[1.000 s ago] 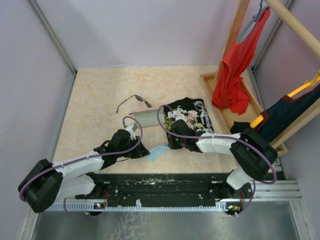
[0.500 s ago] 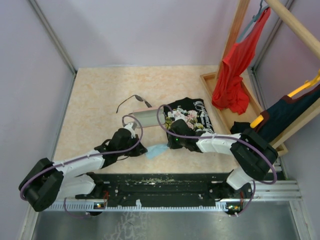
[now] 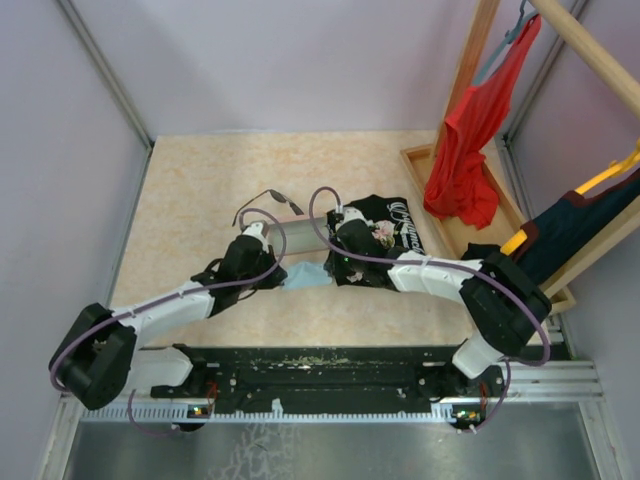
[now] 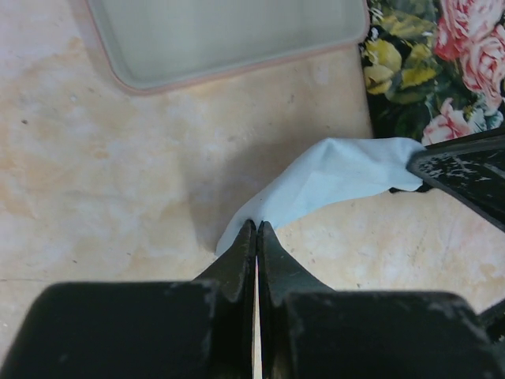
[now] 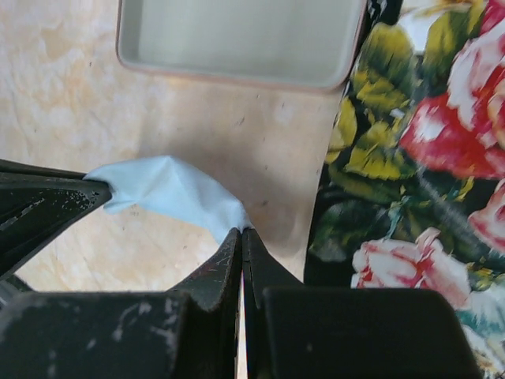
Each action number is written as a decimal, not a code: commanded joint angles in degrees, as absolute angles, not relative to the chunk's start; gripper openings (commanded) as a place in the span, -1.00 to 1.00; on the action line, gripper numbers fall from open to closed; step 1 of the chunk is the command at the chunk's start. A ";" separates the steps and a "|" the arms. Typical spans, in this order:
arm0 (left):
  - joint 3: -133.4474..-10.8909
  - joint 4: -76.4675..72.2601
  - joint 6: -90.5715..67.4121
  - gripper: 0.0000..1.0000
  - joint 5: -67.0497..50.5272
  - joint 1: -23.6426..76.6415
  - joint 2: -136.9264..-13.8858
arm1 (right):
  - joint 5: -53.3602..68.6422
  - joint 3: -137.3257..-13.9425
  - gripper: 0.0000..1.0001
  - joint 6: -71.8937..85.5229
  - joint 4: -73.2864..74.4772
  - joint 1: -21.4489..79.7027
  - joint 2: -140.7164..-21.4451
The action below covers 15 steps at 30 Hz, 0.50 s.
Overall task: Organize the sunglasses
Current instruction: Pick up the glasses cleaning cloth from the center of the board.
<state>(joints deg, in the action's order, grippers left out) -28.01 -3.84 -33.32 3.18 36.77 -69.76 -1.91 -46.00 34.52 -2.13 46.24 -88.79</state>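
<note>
The sunglasses [image 3: 268,197], thin and dark-framed, lie on the table just behind the open pink case [image 3: 296,226], untouched. In front of the case, a small light-blue cloth [image 3: 305,277] is stretched between both grippers. My left gripper [image 4: 256,227] is shut on the cloth's [image 4: 339,178] left corner. My right gripper [image 5: 241,230] is shut on the cloth's [image 5: 170,189] right corner. The cloth hangs slightly above the table, casting a shadow. The case [image 4: 229,35] is empty inside.
A black floral T-shirt [image 3: 385,235] lies right of the case, under the right arm. A wooden rack base [image 3: 470,215] with a hanging red garment [image 3: 465,140] stands at the right. Purple walls close in the table at left and back.
The left gripper has shut on the cloth's free corner. Both arms have moved away from me toward the case, carrying the cloth between them.
</note>
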 commanded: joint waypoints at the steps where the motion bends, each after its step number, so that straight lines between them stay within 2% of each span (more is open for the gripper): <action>1: -30.96 -4.68 -29.42 -1.00 4.44 33.85 -72.55 | -2.92 -51.23 -1.00 32.01 -5.04 44.25 -91.38; 15: -37.67 -10.71 -25.41 -1.00 1.25 26.66 -82.08 | -1.38 -60.49 -1.00 28.07 -4.92 38.74 -100.33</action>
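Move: The open glasses case lies ahead between the two hands, which already hold the cleaning cloth by its ends. The case's middle is about 11 cm ahead and 4 cm right of the left hand, and some 10 cm ahead and 8 cm left of the right, roughly 3 cm below both. The sunglasses lie beyond it, about 20 cm ahead and 3 cm left of the left hand. The black floral shirt is about 9 cm ahead and 12 cm right of the right hand. Both shut grippers keep their pinch on opposite ends of the light-blue cleaning cloth and carry it forward about 6 cm, low over the table, to the near edge of the open glasses case. The left hand also drifts some 2.5 cm left over the first part, spreading the cloth wider, while the right goes almost straight ahead. ##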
